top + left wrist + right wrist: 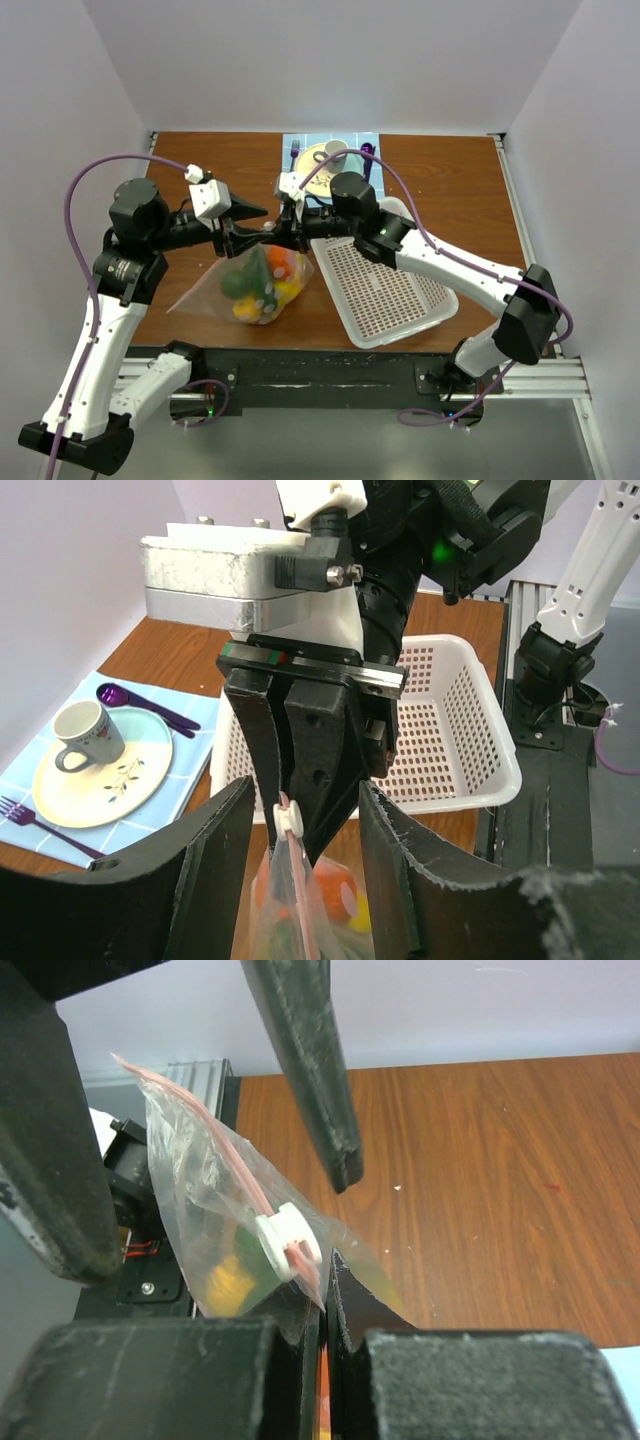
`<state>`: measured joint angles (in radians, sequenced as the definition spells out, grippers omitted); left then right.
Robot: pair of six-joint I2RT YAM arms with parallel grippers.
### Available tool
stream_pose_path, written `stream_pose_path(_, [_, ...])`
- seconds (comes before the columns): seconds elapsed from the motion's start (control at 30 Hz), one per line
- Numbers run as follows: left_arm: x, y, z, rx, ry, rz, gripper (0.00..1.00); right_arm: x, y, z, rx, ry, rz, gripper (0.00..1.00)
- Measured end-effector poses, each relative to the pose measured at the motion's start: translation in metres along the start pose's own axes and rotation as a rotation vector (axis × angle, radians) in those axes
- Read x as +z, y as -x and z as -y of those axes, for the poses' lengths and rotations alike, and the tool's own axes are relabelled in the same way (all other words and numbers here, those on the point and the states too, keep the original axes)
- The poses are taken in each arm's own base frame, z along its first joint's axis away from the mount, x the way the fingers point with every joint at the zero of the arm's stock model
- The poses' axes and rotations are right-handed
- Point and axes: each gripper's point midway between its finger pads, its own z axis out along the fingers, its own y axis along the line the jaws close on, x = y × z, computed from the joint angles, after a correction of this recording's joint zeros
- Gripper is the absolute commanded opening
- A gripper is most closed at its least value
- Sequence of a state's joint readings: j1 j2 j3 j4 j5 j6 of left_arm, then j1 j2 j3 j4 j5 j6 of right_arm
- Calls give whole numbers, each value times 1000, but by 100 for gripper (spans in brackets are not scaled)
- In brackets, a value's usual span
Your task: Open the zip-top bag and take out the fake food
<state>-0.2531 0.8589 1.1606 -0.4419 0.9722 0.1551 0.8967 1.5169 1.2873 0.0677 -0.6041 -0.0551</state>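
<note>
The clear zip-top bag (215,292) hangs above the wooden table, its pink zip strip running up to a white slider (288,818). My right gripper (325,1272) is shut on the bag's top corner just beside the slider (288,1238). My left gripper (303,810) faces it, open, one finger on each side of the slider without touching it. Fake food (265,280) fills the bag's bottom: orange, yellow and green pieces. In the left wrist view an orange piece (335,885) shows through the plastic. The left fingers (310,1060) reach in from above in the right wrist view.
A white perforated basket (385,285) sits on the table to the right of the bag. At the back, a blue mat holds a plate (95,775), a cup (85,735), a purple spoon (140,702) and a fork (30,815).
</note>
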Motion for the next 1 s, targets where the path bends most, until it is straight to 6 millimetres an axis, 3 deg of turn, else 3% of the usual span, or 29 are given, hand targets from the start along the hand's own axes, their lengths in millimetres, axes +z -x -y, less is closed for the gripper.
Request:
stream_pose_path(0.47, [-1,-12,-2,4,16,-39,41,0,6,0,-4,0,4,0])
stream_pose_path(1.0, [5,-23,-12,-25,27,-76,4,1,5,-1,-2,-4,2,0])
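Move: The bag's white zip slider sits in the gap between the left hand's half-open fingers, roughly 1 cm ahead of the hand point, 1 cm to its right and 2 cm lower. The fake food lies some 20 cm below that hand, about 2 cm back, and the white basket about 31 cm right, 5 cm ahead and 25 cm down. From the right hand, which already holds the bag's top edge, the slider is about 3 cm left, level fore and aft, and 1 cm up. Downward first, then forward as well, the left hand eases roughly 2 cm down and 1.5 cm forward onto the zip slider while its fingers narrow from half open to nearly shut, pinching the slider from front and back just off the right fingertips. Pointing right, the wrist tips only slightly. The right hand stays in place and keeps its closed grip on the bag's top edge. ##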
